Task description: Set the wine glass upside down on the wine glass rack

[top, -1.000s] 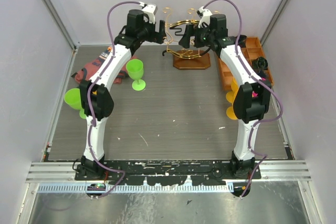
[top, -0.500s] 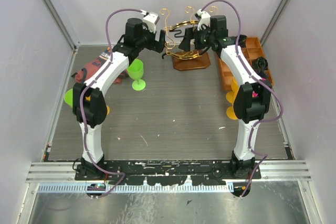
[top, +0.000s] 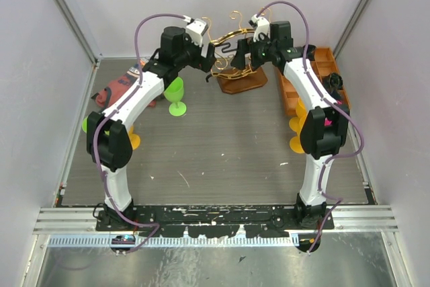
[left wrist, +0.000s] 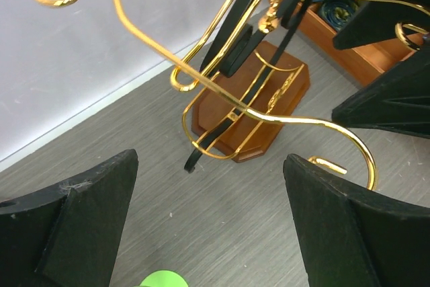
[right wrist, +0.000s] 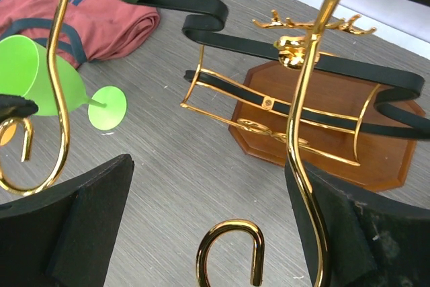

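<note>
The wine glass rack [top: 240,80] stands at the back of the table: gold scrolled wire on a brown octagonal base [left wrist: 269,109] [right wrist: 336,119]. A green wine glass [top: 175,95] [right wrist: 40,75] stands upright to its left, and only its foot [left wrist: 160,279] shows in the left wrist view. My left gripper [top: 205,55] [left wrist: 211,233] hovers open at the rack's left side, with gold scrolls just ahead of it. My right gripper [top: 239,52] [right wrist: 208,233] is open at the rack's right side. A gold hook [right wrist: 232,250] sits between its fingers, and a wire arm runs along the right finger [right wrist: 363,233]. Neither gripper holds anything.
A red folded shirt [top: 126,83] [right wrist: 101,11] lies at the back left. A second green glass [top: 87,124] and an orange one [top: 132,140] sit by the left arm. Yellow-orange glasses [top: 295,143] stand beside the right arm. A compartmented wooden tray [top: 324,72] lines the right wall.
The left gripper has moved a little toward the front, and the left elbow has swung out left. The right gripper has barely moved. The rack's scrolled top looks turned or tilted a little.
</note>
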`<state>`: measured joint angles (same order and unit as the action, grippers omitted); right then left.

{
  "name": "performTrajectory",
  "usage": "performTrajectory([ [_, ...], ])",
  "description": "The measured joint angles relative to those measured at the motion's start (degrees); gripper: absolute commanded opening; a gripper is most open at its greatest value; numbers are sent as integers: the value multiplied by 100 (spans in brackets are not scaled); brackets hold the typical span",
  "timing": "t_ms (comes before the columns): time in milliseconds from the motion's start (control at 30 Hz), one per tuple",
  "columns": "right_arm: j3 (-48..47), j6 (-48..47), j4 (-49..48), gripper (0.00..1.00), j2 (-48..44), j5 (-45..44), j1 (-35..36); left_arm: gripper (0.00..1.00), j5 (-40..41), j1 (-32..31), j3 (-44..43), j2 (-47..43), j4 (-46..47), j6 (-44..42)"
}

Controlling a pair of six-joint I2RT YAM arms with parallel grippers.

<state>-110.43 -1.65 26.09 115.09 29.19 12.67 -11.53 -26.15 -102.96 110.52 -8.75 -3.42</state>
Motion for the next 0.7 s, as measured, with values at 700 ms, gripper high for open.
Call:
performTrajectory([
  [700,223,-216,658,100,-402,68,92,98,-155,-597,907,-713,-81,229],
])
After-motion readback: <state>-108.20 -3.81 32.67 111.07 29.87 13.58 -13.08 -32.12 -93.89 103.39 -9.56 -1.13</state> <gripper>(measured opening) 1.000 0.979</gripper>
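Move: The wine glass rack's middle is about 4 cm ahead of the left hand, 10 cm to its right and 12 cm below it. From the right hand it is roughly 4 cm ahead, straight in line and 9 cm lower. The green wine glass stands some 8 cm back from the left hand, 13 cm to its left and 18 cm down. The wooden tray lies about 27 cm right of the right hand, 2 cm ahead and 20 cm down. The rack's gold hook arms, already lying between both pairs of open fingers, are drawn back towards the robot. The left hand makes the longer sweep, back and rightward towards the right hand, then straight back, about 7 cm in all, turning slightly clockwise; the right eases back some 3 cm with the gold rod still against one finger. Neither gripper closes. ##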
